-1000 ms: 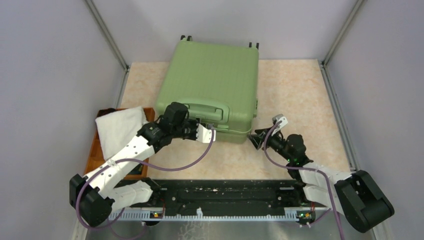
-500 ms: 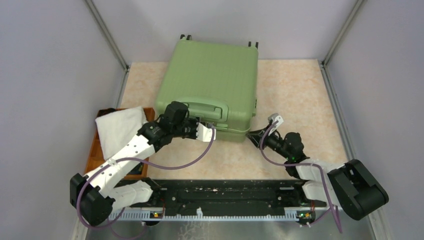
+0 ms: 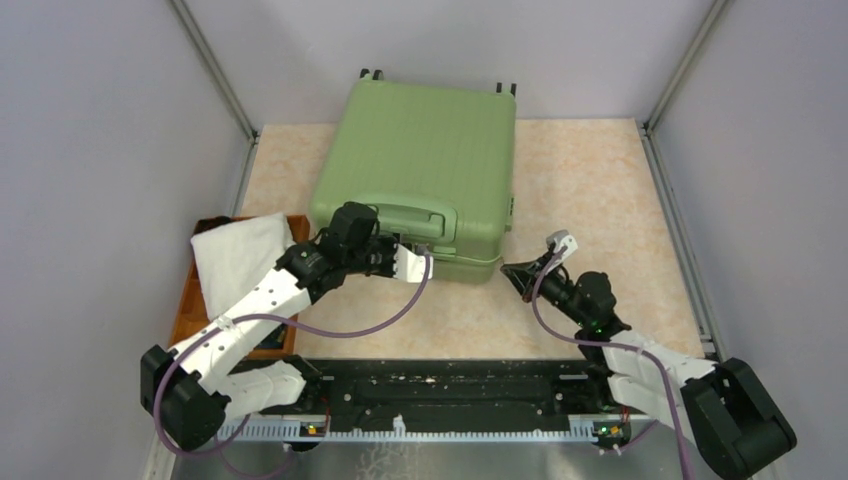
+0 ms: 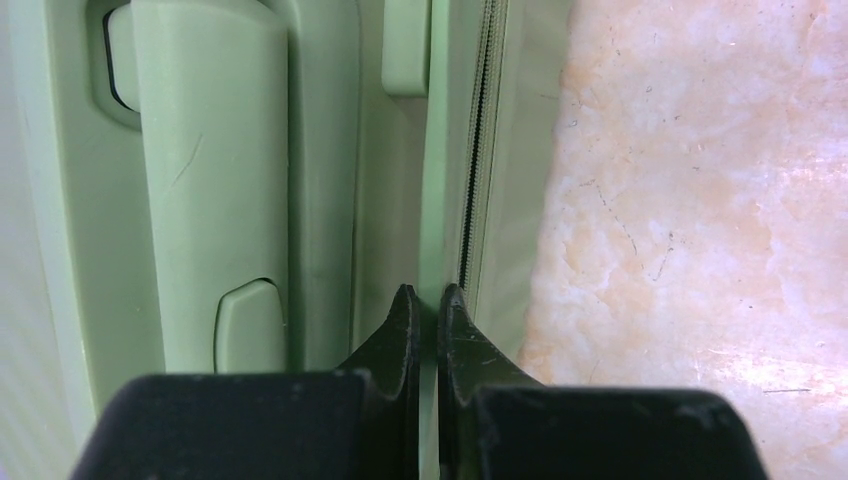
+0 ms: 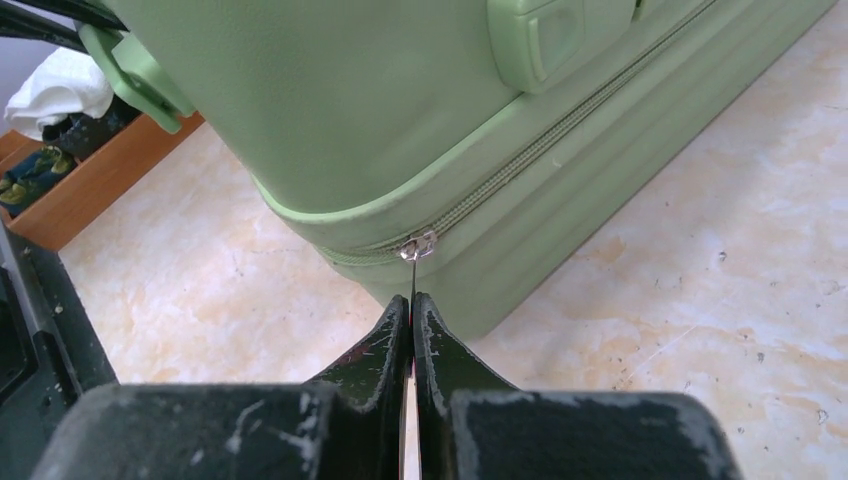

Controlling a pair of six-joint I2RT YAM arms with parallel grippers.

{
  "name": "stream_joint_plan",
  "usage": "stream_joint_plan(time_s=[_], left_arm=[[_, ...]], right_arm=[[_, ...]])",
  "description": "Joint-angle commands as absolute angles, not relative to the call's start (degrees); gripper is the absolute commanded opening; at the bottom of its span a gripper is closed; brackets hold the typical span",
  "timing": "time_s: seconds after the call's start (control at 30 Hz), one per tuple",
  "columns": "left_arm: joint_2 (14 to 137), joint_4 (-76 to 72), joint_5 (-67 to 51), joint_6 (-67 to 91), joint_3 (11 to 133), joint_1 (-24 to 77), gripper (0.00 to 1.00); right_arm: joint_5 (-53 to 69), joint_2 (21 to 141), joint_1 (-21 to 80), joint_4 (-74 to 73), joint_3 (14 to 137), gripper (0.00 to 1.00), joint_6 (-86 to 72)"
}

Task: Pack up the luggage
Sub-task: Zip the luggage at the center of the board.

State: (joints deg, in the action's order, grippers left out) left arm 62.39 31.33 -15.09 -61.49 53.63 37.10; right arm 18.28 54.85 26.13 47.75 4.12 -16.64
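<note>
The luggage (image 3: 420, 150), a large light-green ribbed suitcase, lies closed on the table with its handle (image 3: 415, 220) facing me. My left gripper (image 3: 427, 258) is shut, its tips (image 4: 428, 292) pressed to the lid's rim beside the handle (image 4: 210, 150) and the zipper line (image 4: 475, 150). My right gripper (image 3: 506, 269) sits at the luggage's near right corner. It is shut (image 5: 411, 298) on the thin metal zipper pull (image 5: 417, 247), which hangs from the slider on the corner's zipper track.
A wooden box (image 3: 185, 300) stands at the left with a white cloth (image 3: 240, 250) on it; dark items lie inside (image 5: 35, 165). Grey walls close in on the left, right and back. A black rail (image 3: 450, 385) runs along the near edge.
My right gripper has shut on the zipper pull at the luggage's corner, and its arm has swung a little to the right. The left arm and the luggage have not moved.
</note>
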Motion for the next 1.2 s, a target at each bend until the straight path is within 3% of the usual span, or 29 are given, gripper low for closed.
stream_joint_plan(time_s=[0.0, 0.5, 0.83, 0.93, 1.03, 1.1, 1.17], left_arm=[[60.7, 9.0, -13.1, -62.4, 61.7, 38.0, 0.00], [63.8, 4.3, -7.0, -65.5, 64.1, 41.2, 0.00], [61.5, 1.7, -1.5, -66.5, 63.8, 41.2, 0.00], [60.5, 2.5, -1.5, -64.7, 64.4, 41.3, 0.00], [58.4, 11.8, -8.9, -63.4, 65.6, 41.2, 0.00], [56.8, 18.7, -14.5, -65.5, 64.2, 41.2, 0.23], [55.9, 23.1, -17.1, -65.8, 62.4, 41.2, 0.40]], right_arm=[[15.7, 51.9, 30.1, 45.3, 4.1, 0.00, -16.6], [6.0, 48.6, 42.2, 43.0, 4.5, 0.00, -16.0], [-2.4, 37.6, 42.4, 31.5, 2.9, 0.00, -16.8], [-0.3, 39.7, 42.4, 34.0, 2.4, 0.00, -17.1], [-0.2, 42.4, 42.4, 34.5, 3.6, 0.00, -17.4], [-0.2, 43.8, 42.4, 34.8, 4.2, 0.00, -17.3], [0.8, 44.6, 42.4, 35.3, 4.7, 0.00, -17.2]])
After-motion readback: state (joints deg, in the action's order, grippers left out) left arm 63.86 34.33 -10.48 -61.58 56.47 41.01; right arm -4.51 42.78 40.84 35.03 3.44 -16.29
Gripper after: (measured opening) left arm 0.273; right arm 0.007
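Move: The right hand already pinches the zipper pull; its slider sits at the luggage's near right corner, about 2 cm ahead of the hand, 2 cm left and 1 cm up. The carry handle is some 18 cm left of that hand, 9 cm ahead and 7 cm higher. The left hand already pinches the luggage rim between its fingers, with the handle about 5 cm ahead, 1 cm right and 3 cm up. Still pinching the zipper pull, the right hand backs about 1.5 cm, turning clockwise; the left finally opens around the rim. ##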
